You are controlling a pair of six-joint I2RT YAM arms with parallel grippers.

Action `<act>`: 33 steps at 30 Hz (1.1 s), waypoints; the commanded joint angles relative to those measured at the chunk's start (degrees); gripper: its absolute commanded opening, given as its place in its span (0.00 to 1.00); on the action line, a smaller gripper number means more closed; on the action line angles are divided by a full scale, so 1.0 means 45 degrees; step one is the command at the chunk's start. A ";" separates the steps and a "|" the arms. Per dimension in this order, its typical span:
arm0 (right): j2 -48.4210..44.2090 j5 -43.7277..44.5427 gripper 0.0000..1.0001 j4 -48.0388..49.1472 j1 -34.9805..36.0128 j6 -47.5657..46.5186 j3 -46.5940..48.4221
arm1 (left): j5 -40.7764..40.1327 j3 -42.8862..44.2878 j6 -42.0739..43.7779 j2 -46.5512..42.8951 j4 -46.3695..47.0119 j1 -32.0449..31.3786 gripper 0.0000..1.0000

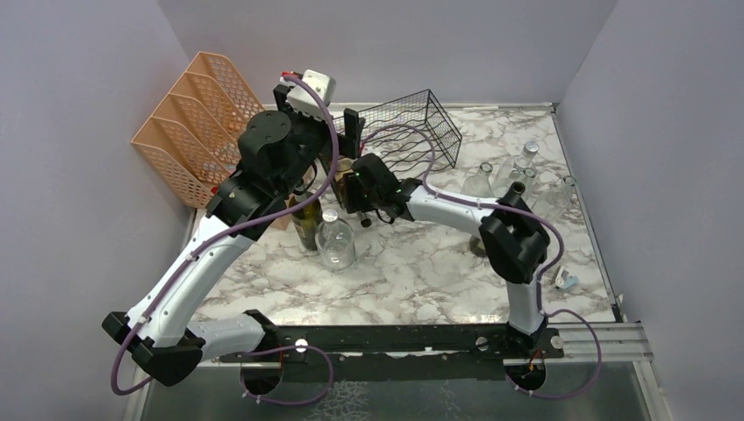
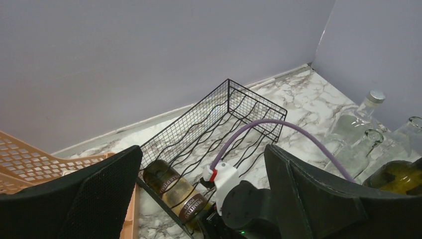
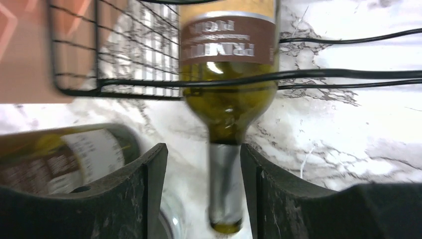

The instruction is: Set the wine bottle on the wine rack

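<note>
The wine bottle (image 3: 229, 99), olive-green glass with a brown label, lies on its side in the left end of the black wire wine rack (image 2: 234, 107), neck pointing out. My right gripper (image 3: 202, 149) is open around the silver-foiled neck; the left finger stands clear of it and the right finger (image 3: 256, 189) is close beside it. The left wrist view shows the same bottle (image 2: 174, 191) under the wavy wires. My left gripper (image 2: 203, 149) hovers wide open above the rack (image 1: 412, 132), holding nothing. In the top view the right gripper (image 1: 355, 189) sits at the rack's near-left corner.
A peach mesh file organizer (image 1: 189, 123) stands left of the rack. A dark bottle (image 1: 307, 224) and a clear bottle (image 1: 335, 239) stand just in front of the right gripper. Several clear glass bottles (image 1: 504, 175) cluster at the right, near the wall.
</note>
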 commanded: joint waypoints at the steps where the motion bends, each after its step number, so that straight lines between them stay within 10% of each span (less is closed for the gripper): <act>1: -0.2124 -0.0288 0.59 0.0119 0.0016 -0.0121 -0.0676 | 0.0133 0.0335 -0.0124 -0.0515 -0.0140 0.0065 0.99; 18: -0.8043 0.0703 0.61 -0.3434 0.0012 -0.1963 -0.2623 | 0.0850 -0.1194 -0.0853 -0.2355 -0.0731 0.0065 0.99; 33: -0.9242 0.8440 0.63 -0.8287 -0.1303 -0.1967 0.0310 | 0.4073 -0.2995 -0.2139 -0.3451 -0.0645 0.0060 0.99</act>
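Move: Just ahead of the right hand, the laid wine bottle's middle is about 9 cm forward, 3 cm left and 5 cm down; from the left hand it is some 12 cm ahead, 1 cm left and 41 cm below. The rack's middle is roughly 15 cm ahead and 9 cm right of the right hand, 3 cm lower. A standing bottle is 6 cm back and 11 cm left of that hand, and a clear bottle 12 cm back, 4 cm left. Climbing off the laid bottle's neck with its fingers still open, the right hand rises about 24 cm, easing back at first, then swings increasingly right, 21 cm in all, away from the rack's left end; its fingers tip up and turn clockwise, some 20 degrees each. Meanwhile the open left hand draws back about 8 cm, lifting slightly before sinking, and turns a little clockwise. ##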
